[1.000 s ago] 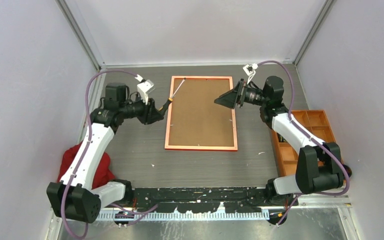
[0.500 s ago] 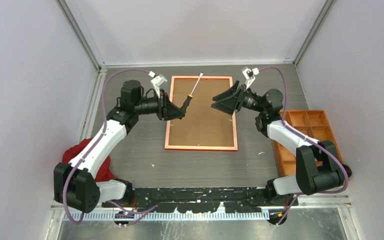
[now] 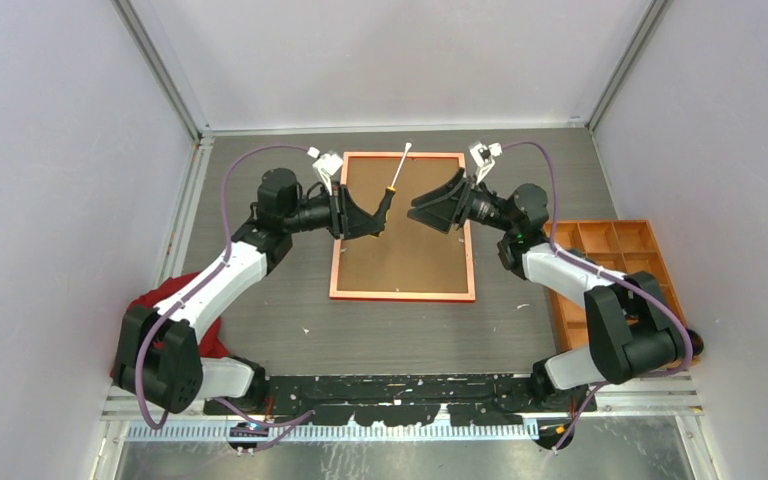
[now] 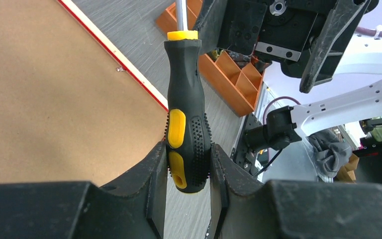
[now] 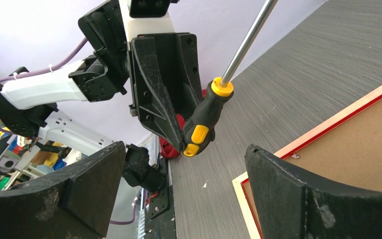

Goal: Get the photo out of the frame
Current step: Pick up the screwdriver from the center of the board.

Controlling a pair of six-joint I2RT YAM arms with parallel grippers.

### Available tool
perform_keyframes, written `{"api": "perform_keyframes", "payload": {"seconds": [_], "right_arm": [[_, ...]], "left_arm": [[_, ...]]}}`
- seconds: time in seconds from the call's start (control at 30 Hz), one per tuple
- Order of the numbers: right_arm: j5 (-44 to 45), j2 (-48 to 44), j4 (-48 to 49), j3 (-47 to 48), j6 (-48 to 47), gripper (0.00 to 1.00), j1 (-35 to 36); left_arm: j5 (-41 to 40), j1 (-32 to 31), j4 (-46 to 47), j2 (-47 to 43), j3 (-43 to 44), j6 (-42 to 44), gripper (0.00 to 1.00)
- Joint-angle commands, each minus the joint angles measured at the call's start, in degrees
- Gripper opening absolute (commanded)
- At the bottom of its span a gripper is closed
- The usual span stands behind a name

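The frame (image 3: 403, 295) lies face down mid-table, its red rim around a brown backing board (image 3: 405, 250). The photo is hidden under that board. My left gripper (image 3: 378, 214) hovers over the frame's upper left, shut on the butt of a black-and-yellow screwdriver (image 3: 390, 192) whose shaft points away toward the back wall. In the left wrist view the pads (image 4: 155, 169) pinch the screwdriver handle (image 4: 185, 99). My right gripper (image 3: 422, 211) faces it from the right, open. In the right wrist view the screwdriver (image 5: 204, 119) hangs ahead of the wide jaws, touching neither.
An orange compartment tray (image 3: 610, 270) stands at the right edge beside the right arm. A red cloth (image 3: 143, 303) lies at the left under the left arm. Grey walls close in the table on three sides.
The left arm swung right, carrying the screwdriver from the frame's left rail to above the board. The right gripper moved left to meet it; the two now nearly face each other.
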Motion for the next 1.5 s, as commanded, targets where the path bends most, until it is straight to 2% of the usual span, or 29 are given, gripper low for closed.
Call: {"api": "perform_keyframes", "payload": {"seconds": [0.0,0.33,0.73,1.07,1.23,1.4,1.47], "right_arm": [[4.13,1.35,0.1,0.63,-3.16,0.93,2.17],[8.01,4.86,0.84,0.97,-4.17,0.8,5.53],[8.59,6.85,1.82,1.35,-4.94,0.77,7.43],[7.69,6.62,7.83,0.28,-3.76,0.69,7.47],[6.31,7.42,7.84,1.02,-3.42,0.52,7.5],[5.04,7.92,8.17,1.41,-3.16,0.29,7.44],[4.54,7.81,8.75,1.47,-3.21,0.21,7.51]], "left_arm": [[-0.46,-0.26,8.68,-1.35,-1.76,-2.66,0.0],[-0.08,-0.73,12.03,-1.33,-3.57,-3.89,0.01],[1.92,-2.42,12.95,-0.32,-4.59,-3.39,0.01],[3.01,-3.85,12.93,1.04,-4.72,-2.18,0.01],[3.0,-4.07,12.95,1.29,-4.55,-2.13,0.0],[2.9,-4.08,12.95,1.0,-4.63,-1.98,0.0],[2.88,-4.08,12.84,0.77,-4.57,-1.91,0.06]]}}
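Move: The left gripper holds the screwdriver by the butt of its handle. The open right gripper sits some 8 cm to the left gripper's right, 1 cm ahead and 3 cm higher. From the right gripper, the handle's middle is about 7 cm left, 2 cm ahead and 2 cm below. The frame's backing board lies centred about 3 cm left and 1 cm ahead of the right gripper, some 27 cm down. Bring the right gripper left about 4 cm and down a little more than that, then lift it slightly before shutting its fingers round the upper handle, just below the yellow collar. With the left gripper, keep hold of the butt and ease it right, back and down about 2 cm each, towards the right gripper, turning slightly clockwise. ##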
